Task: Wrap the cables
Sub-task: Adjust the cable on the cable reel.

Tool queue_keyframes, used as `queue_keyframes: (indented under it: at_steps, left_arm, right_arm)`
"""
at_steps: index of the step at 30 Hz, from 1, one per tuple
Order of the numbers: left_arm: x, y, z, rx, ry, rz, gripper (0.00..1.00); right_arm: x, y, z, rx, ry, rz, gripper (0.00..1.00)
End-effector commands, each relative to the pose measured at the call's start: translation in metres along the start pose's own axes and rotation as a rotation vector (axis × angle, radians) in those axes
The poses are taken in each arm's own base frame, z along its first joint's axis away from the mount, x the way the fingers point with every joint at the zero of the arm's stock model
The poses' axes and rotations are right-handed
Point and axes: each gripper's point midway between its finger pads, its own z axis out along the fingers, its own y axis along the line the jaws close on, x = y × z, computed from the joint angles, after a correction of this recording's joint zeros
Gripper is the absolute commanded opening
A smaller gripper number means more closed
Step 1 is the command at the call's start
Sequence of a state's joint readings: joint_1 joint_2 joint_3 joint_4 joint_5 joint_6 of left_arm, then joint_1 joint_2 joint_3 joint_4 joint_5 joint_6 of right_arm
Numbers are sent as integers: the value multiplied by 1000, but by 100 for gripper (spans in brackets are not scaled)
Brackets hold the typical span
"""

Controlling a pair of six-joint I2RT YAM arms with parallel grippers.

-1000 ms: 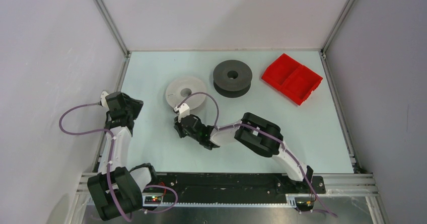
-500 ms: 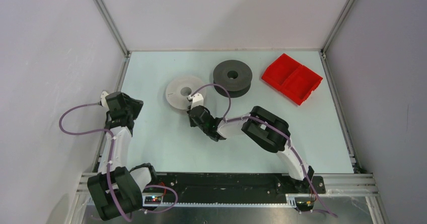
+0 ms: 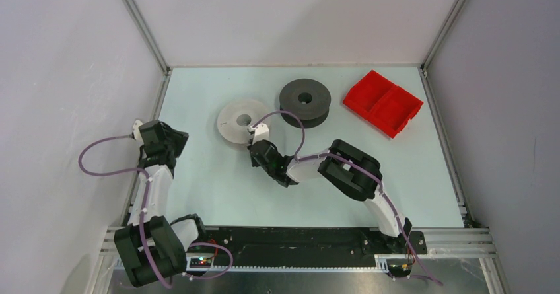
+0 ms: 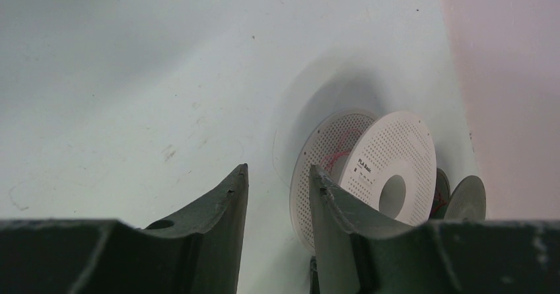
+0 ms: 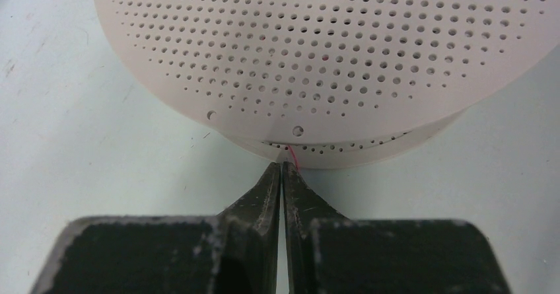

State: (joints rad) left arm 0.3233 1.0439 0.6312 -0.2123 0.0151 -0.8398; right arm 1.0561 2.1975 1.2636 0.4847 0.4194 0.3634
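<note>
The white spool (image 3: pixel 242 123) lies flat at mid-table, the dark grey spool (image 3: pixel 304 101) to its right. My right gripper (image 3: pixel 255 145) is at the white spool's near right edge. In the right wrist view the gripper (image 5: pixel 282 165) is shut, tips touching the perforated white spool (image 5: pixel 317 56). A thin red cable strand (image 5: pixel 291 156) runs from between the flanges to the tips. My left gripper (image 3: pixel 177 137) is open and empty at the table's left edge. Its wrist view shows the gripper (image 4: pixel 277 168) open, with the white spool (image 4: pixel 389 175) beyond.
A red two-compartment tray (image 3: pixel 383 102) sits at the back right. The enclosure walls stand close to the table on the left, back and right. The right arm's purple hose (image 3: pixel 285 117) arches over the gap between the spools.
My right gripper has moved right and away from me, from the white spool's near left to its near right edge. The left arm has not moved.
</note>
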Motion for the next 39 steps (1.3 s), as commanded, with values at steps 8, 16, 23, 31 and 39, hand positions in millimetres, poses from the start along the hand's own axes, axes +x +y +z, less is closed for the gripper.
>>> queue_keyframes:
  at_steps: [8,16,23,31,39]
  left_arm:
    - [40,-21,2,144,192,-179,32]
    - [92,-15,11,163,310,-252,6]
    - [140,-26,20,192,391,-268,0]
    - [157,-37,29,246,382,-330,0]
    - [180,-43,34,274,433,-386,0]
  right_arm:
    - [2,-18,-7,62,10,-17,8]
    - [-2,-21,-9,60,-6,-1,8]
    - [-1,-21,-9,43,-5,18,9]
    - [-2,-19,-11,26,-9,26,9]
    - [-3,-19,-13,16,-18,33,9]
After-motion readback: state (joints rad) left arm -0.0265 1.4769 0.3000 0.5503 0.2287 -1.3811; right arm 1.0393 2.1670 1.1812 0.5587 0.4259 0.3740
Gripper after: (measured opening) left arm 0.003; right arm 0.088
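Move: About 21 cm to the left hand's right, 2 cm ahead and some 10 cm below it, the red cable is already pinched in the right fingertips, just outside the white reel's near rim. The reel's middle lies roughly 19 cm right of the left hand, 10 cm ahead and 9 cm lower. From the right hand that middle is about 9 cm ahead, 3 cm left and 1 cm up; the grey reel stands some 15 cm ahead and 17 cm right. Sweeping about 16 cm to the right and sinking some 10 cm, the left hand comes down beside the white reel's near rim, towards the cable at the right fingertips. Its half-open fingers shut empty on the way, and the hand rolls about 30 degrees, left side down, turning slightly clockwise. The right hand keeps its pinch on the cable and eases some 2 cm to the right. ##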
